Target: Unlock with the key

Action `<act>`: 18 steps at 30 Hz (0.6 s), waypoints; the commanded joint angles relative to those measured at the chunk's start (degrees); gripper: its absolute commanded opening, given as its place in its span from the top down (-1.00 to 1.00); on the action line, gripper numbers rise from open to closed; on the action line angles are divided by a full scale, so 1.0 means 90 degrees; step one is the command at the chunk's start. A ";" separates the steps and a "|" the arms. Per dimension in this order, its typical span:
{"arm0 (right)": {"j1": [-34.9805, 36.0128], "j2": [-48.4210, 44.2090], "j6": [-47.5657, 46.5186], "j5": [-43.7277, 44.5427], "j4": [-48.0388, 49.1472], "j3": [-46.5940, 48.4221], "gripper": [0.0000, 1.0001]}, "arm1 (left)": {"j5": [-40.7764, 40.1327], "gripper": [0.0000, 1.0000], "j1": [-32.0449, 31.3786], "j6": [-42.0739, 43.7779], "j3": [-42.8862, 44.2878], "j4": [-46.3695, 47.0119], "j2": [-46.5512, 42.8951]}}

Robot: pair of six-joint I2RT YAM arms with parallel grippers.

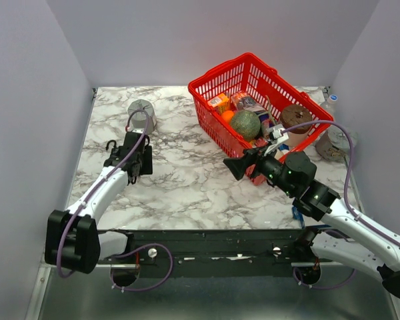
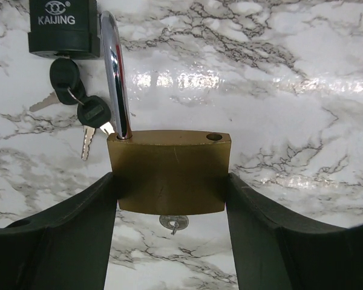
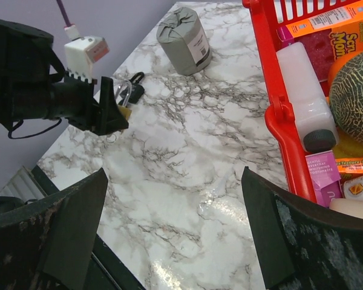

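Note:
My left gripper is shut on the brass padlock, a finger on each side of its body, low over the marble table. The padlock's silver shackle has one leg in the body, and the other hole is empty. A key with a black head lies just left of the shackle, ringed to a second one below the black padlock. My right gripper is open and empty above the table's middle. The left gripper also shows in the right wrist view.
A red basket with groceries stands at the back right, close to my right gripper. A grey wrapped roll stands beyond my left gripper. A jar stands at the right edge.

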 commanded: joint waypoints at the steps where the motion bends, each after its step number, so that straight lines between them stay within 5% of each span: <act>1: 0.0024 -0.0054 -0.0057 -0.0001 0.0077 -0.0106 -1.00 | 0.0058 1.00 0.0050 0.0145 0.0398 0.0566 0.0365; 18: 0.0024 0.0102 0.0041 -0.0157 0.0126 -0.0086 -1.00 | 0.1269 1.00 0.0011 -0.0031 0.0555 0.0771 0.1684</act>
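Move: The brass padlock, already unlocked with its key in it, hangs in the left fingers; the bare table it is being taken to lies about 8 cm below, some 2 cm ahead and 3 cm right. The small keys lie roughly 7 cm left and 3 cm ahead of the hand, the black padlock 9 cm left and 8 ahead, the grey wrapped tub about 19 cm straight ahead. From the right hand, that bare table is some 28 cm left, 6 ahead and 26 below. The brass padlock is lowered about 5 cm towards the bare table, the left hand easing some 3 cm to the right as it sinks, away from the keys and black padlock, and slightly forward. The fingers keep their pinch on the sides of its body while the hand tips roughly 10 degrees steeper. Whether it touches down can't be seen. ##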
